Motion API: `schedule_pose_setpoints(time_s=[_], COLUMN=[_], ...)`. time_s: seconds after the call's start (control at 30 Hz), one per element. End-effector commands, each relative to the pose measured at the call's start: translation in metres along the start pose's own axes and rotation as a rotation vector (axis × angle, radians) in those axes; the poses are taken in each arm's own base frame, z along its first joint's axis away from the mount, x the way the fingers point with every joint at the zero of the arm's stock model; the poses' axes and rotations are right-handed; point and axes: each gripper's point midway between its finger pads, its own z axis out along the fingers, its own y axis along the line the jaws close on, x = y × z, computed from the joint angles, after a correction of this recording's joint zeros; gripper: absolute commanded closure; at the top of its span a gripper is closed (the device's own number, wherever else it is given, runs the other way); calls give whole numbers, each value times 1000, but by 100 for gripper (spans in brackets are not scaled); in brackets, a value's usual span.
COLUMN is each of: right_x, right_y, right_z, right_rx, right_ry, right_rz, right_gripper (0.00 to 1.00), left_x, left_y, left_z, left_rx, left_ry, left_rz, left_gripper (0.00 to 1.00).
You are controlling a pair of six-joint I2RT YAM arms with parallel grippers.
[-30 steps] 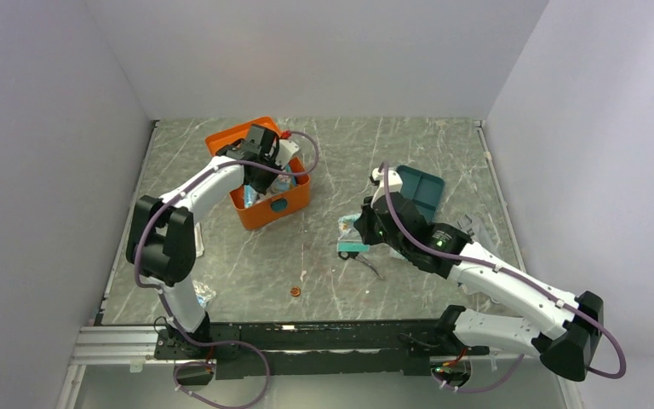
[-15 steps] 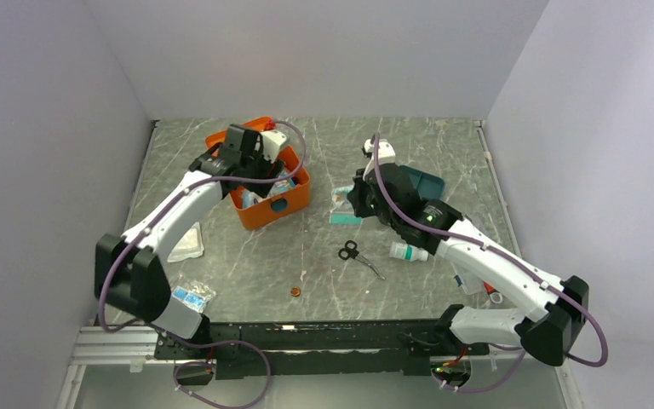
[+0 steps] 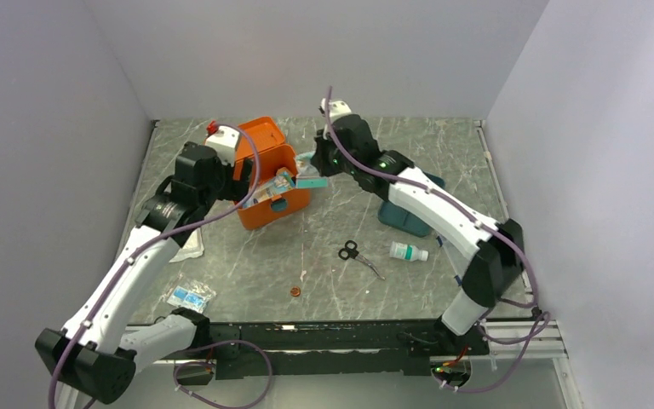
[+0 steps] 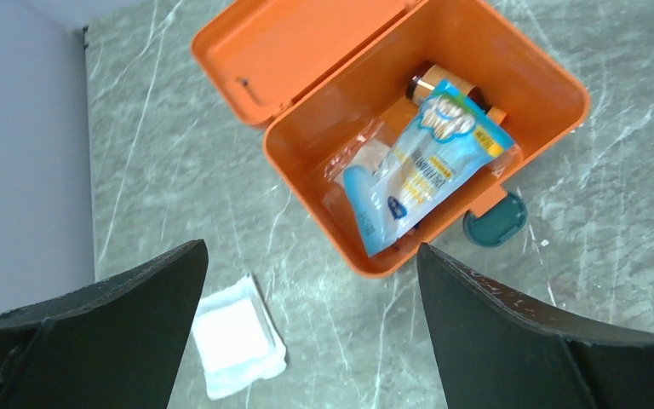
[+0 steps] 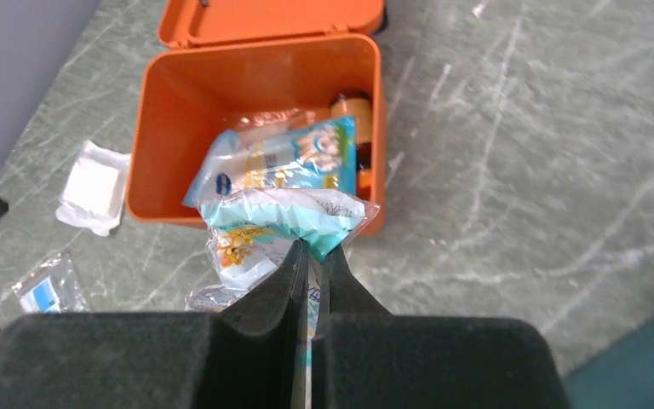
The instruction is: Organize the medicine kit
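Observation:
The medicine kit is an orange box with its lid swung open at the back left of the table. Inside lie a blue pouch, a clear packet and an orange bottle. My left gripper is open and holds nothing. It hangs above the table just left of the kit, over a white gauze pad. My right gripper is shut on a single clear packet with teal bands. It holds it just in front of the kit's near wall, by the right rim in the top view.
Black scissors, a small white bottle and a copper coin lie on the marble in front. A flat teal tray sits under the right arm. A small blue packet lies near the left arm's base.
My left gripper opened, left the blue pouch in the kit and pulled back to the left. My right arm carried the teal packet from mid-table up to the kit.

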Motion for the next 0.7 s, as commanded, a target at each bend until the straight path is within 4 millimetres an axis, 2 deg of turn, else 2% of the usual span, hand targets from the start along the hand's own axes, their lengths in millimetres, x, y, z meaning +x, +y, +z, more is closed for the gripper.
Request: schedule_pose_setpoints(time_s=[0.0, 0.1, 0.2, 0.47, 0.67], right_x=[-32, -33, -24, 0, 30], right_y=[31, 38, 41, 59, 68], right_z=[17, 40, 68, 121, 159], right_rx=[-141, -164, -177, -244, -255], right_ry=[-23, 4, 50, 109, 156], right_rz=[-62, -89, -112, -129, -136], right_gripper=[100, 100, 100, 100, 100], left_x=[25, 47, 67, 98, 119], left_y=[19, 25, 26, 28, 30], left_z=[-17, -27, -35, -54, -64], left_rx=[-116, -161, -180, -243, -312], left_ry=[54, 103, 134, 142, 214], left_rz=[-102, -152, -199, -375, -479], left_gripper=[1, 1, 1, 1, 1])
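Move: My right hand holds the small clear packet with the teal edge. The middle of the open orange box lies about 15 cm to its left, 10 cm farther out and some 20 cm below. Inside the box, the blue packet lies 13 cm left and 9 cm ahead of this hand, and the brown bottle 8 cm left and 13 cm ahead. The open lid is about 15 cm beyond the box's middle. From my empty left hand the box is 15 cm ahead and 4 cm right. I keep the small packet pinched in my right hand and swing it left, about 12 cm, and some 7 cm forward to bring it over the box opening. At first I travel level, then sink about 9 cm towards the blue packet, turning roughly 15 degrees counter-clockwise. Meanwhile my open left hand clears away from the box, back, down and a bit left. ##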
